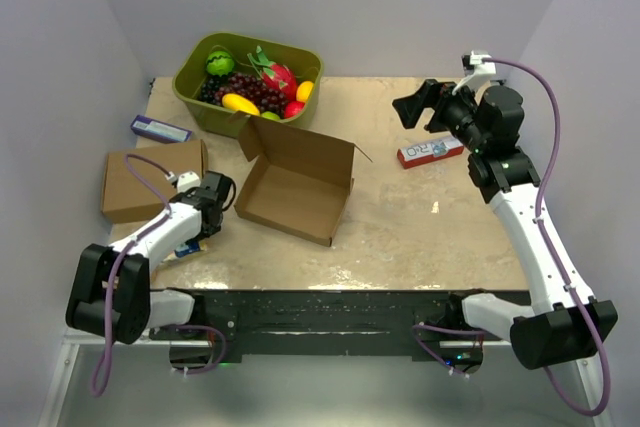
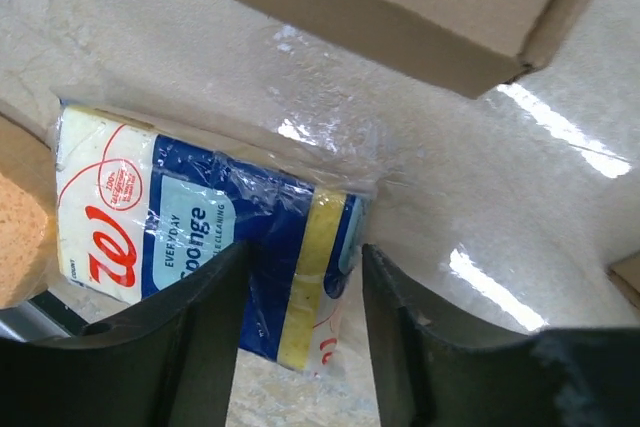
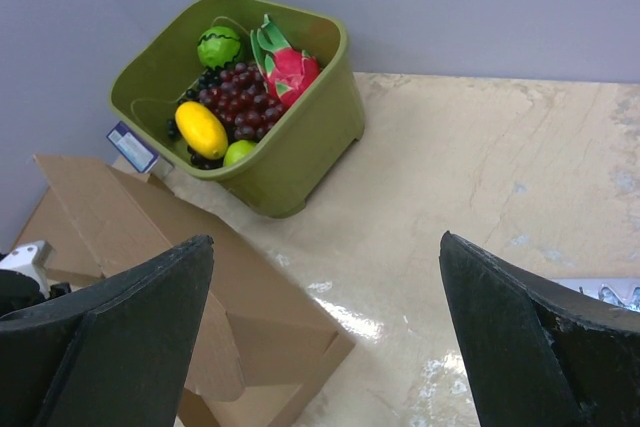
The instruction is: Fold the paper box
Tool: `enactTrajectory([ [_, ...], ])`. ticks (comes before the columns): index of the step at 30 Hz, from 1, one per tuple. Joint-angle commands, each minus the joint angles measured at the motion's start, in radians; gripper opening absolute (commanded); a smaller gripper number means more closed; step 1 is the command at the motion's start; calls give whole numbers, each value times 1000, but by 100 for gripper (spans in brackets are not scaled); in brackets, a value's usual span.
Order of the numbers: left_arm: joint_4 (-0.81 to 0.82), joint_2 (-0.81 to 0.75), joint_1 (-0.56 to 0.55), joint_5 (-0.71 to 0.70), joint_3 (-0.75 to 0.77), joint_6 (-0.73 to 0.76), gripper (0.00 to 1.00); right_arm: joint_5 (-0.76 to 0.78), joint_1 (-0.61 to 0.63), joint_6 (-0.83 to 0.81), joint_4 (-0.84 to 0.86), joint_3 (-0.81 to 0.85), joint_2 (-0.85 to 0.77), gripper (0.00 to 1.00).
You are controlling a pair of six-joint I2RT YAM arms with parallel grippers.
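Note:
The paper box [image 1: 295, 182] lies open in the middle of the table, its lid standing up at the far side. A second, closed brown box crosses the top of the left wrist view [image 2: 400, 7], and the paper box fills the lower left of the right wrist view [image 3: 250, 287]. My left gripper [image 1: 208, 222] is low at the table's near left, just left of the box. Its jaws [image 2: 305, 257] are half closed round one end of a wrapped sponge pack [image 2: 200, 227], with a gap still showing at the right finger. My right gripper [image 1: 413, 107] hangs wide open and empty at the far right [image 3: 325, 237].
A green tub [image 1: 195, 82] of fruit stands at the back left [image 3: 330, 77]. A second brown cardboard box [image 1: 150, 182] lies at the left edge, with a small blue box [image 1: 160, 129] behind it. A red and white carton [image 1: 430, 152] lies below my right gripper.

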Motion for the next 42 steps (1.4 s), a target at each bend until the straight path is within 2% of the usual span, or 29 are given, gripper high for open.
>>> enactTrajectory([
  [1,98,44,18,52,-45,-43,40,15,-3,-15,12,36,-16,99],
  [3,112,29,18,68,-63,-58,28,12,-3,-15,13,34,-18,99],
  [5,126,-2,18,68,-80,-69,24,14,-4,-12,16,30,-22,99],
  [10,118,-82,17,128,-116,-84,3,31,-4,-14,24,17,-27,99],
  [12,109,-151,18,126,-111,-87,0,24,-4,-9,33,11,-26,99],
  [15,86,-243,18,117,-67,-72,0,27,-4,-8,35,7,-27,99],
  [23,108,-482,18,108,33,139,0,50,-4,-8,41,2,-16,99],
  [28,115,-505,17,164,96,340,0,63,-6,-17,32,10,8,99],
  [32,126,-502,15,269,145,365,0,83,-6,-25,21,14,19,99],
  [35,103,-443,-1,338,194,347,0,78,-4,-20,24,16,31,99],
  [38,108,-395,-84,346,229,313,0,77,-6,-15,19,16,40,99],
  [39,108,-383,-157,311,239,302,0,80,-6,-11,16,11,39,99],
  [42,120,-320,-268,295,275,244,0,83,-4,-6,18,10,37,99],
])
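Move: The sponge pack lies right under the left fingers, its middle about 4 cm to the left hand's left, level fore and aft, and some 2 cm below. The flat brown carton's middle is roughly 13 cm ahead and 12 cm left of that hand. The open paper box is about 23 cm to its right and 10 cm ahead. From the right hand, the sponge pack is some 54 cm left, 17 cm back and 35 cm down. The left fingers, sinking barely a centimetre, shut on the pack's wrapper near its right end and pinch it, then lift it about 15 cm. They carry it forward about 5 cm and then mostly right towards the paper box, the hand turning clockwise and the fingertips tilting up. The open, empty right hand eases some 2 cm down and forward. ##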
